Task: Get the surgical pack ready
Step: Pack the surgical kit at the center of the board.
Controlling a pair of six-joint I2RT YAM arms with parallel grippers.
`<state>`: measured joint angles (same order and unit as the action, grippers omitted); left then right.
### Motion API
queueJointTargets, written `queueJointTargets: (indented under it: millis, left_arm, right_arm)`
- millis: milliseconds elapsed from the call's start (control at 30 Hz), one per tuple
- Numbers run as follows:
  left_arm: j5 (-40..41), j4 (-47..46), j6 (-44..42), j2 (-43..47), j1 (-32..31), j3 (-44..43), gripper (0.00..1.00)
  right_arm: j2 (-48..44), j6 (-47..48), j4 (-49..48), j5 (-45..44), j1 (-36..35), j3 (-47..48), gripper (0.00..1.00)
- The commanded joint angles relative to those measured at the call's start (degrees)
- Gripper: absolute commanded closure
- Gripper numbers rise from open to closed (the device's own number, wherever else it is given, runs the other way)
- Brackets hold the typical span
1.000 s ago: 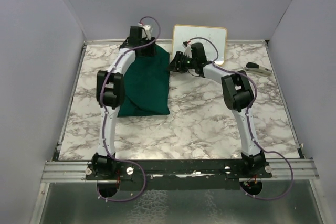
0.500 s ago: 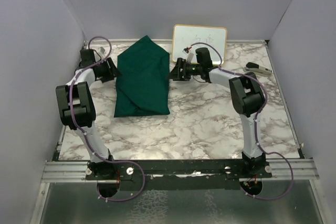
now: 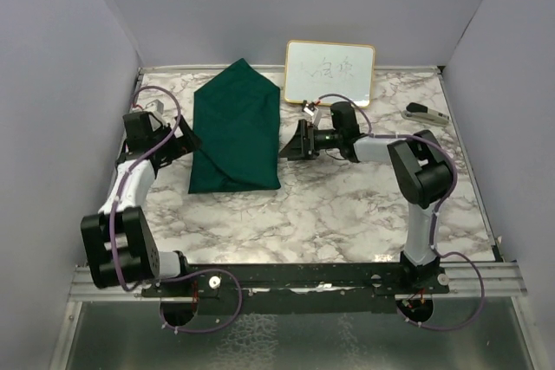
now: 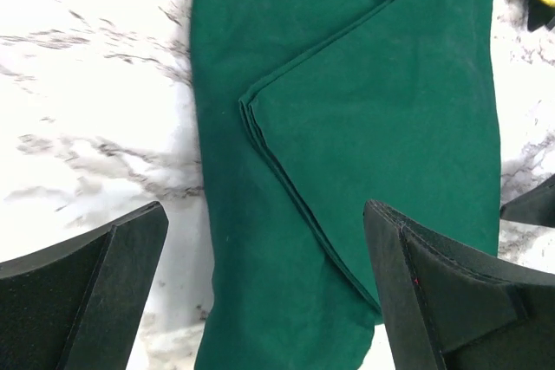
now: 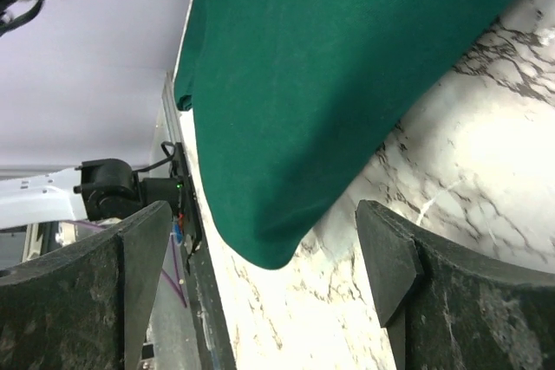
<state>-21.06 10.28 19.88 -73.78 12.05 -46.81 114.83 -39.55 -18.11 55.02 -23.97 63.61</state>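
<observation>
The surgical pack (image 3: 236, 127) lies on the marble table as a folded dark green cloth bundle, with its pointed end toward the back wall. My left gripper (image 3: 186, 138) is open, low beside the pack's left edge. In the left wrist view, the pack's layered fold (image 4: 347, 127) fills the space ahead of the left gripper (image 4: 264, 214), and nothing is held. My right gripper (image 3: 289, 146) is open just off the pack's right edge. The right wrist view shows the pack's rounded near corner (image 5: 329, 67) in front of the empty right gripper (image 5: 263, 210).
A gold-framed whiteboard (image 3: 329, 72) with writing leans on the back wall, right of the pack. A small dark and white object (image 3: 425, 113) lies at the far right. Grey walls close the table on three sides. The left arm's base (image 5: 104, 190) appears in the right wrist view.
The left arm swung from the pack's far end round to its left side and nearer. The right gripper drew back along the pack's right edge. Both grippers opened wider.
</observation>
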Motion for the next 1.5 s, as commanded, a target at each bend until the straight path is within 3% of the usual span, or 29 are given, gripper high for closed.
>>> queueJointTargets:
  millis: [0, 133, 267, 467, 633, 900, 1000, 1267, 1467]
  left_arm:
    - [-9.7, -1.8, 0.4, -11.7, 0.5, -4.6, 0.01]
    - [-12.9, -5.4, 1.6, -17.4, 0.5, -6.0, 0.02]
    - [-16.9, -6.2, 2.7, -22.0, 0.6, -6.1, 0.17]
    - [-18.5, -10.2, 5.3, -23.8, 2.3, -4.6, 0.17]
    - [-21.8, -11.8, 7.3, -25.1, 3.9, -2.1, 0.33]
    - [-24.3, -15.3, 9.5, -23.8, 4.2, 2.9, 0.56]
    - [-27.1, -18.2, 11.8, -23.8, 4.2, 4.7, 0.59]
    - [-30.5, -23.1, 15.5, -20.4, 4.2, 9.8, 0.65]
    - [-33.2, -26.2, 19.1, -17.1, 3.7, 14.9, 0.67]
  right_arm:
    - [3.3, -4.6, -8.1, 2.7, -1.3, 0.8, 0.11]
    - [5.6, -6.0, -8.1, 1.3, -2.4, 2.7, 0.11]
    - [8.0, -5.3, -4.3, -0.9, -3.5, 5.4, 0.13]
    - [10.8, -6.1, -4.0, -1.8, -4.6, 6.6, 0.21]
    - [12.1, -7.1, -4.8, -2.1, -5.5, 7.5, 0.25]
    - [12.9, -6.9, -4.6, -1.2, -6.1, 8.2, 0.41]
    - [13.9, -7.3, -5.6, 0.4, -6.2, 8.5, 0.47]
    - [14.1, -7.6, -7.4, 1.8, -6.2, 7.7, 0.53]
    - [11.9, -9.5, -12.1, 3.5, -6.1, 2.1, 0.61]
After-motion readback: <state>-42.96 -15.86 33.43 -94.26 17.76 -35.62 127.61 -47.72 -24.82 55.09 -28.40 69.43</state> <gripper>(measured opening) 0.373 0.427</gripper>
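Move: The left side edge of the green cloth pack lies about 9 cm below the left gripper, 3 cm to its right and 1 cm ahead. From the right gripper, the pack's right side edge is roughly 5 cm to the left, level fore and aft, and 5 cm below. From that hand, the pack's middle is some 15 cm left and 6 cm ahead, the whiteboard about 19 cm ahead and 11 cm right. Take the pack by both sides at once: sink the left gripper about 9 cm and a little right, easing forward and then back as it rolls its left side down some 25 degrees. Slide the right gripper left and down, about 5 cm each way, onto the opposite edge. Shut both wide-open grippers partway to pinch the folded cloth. ##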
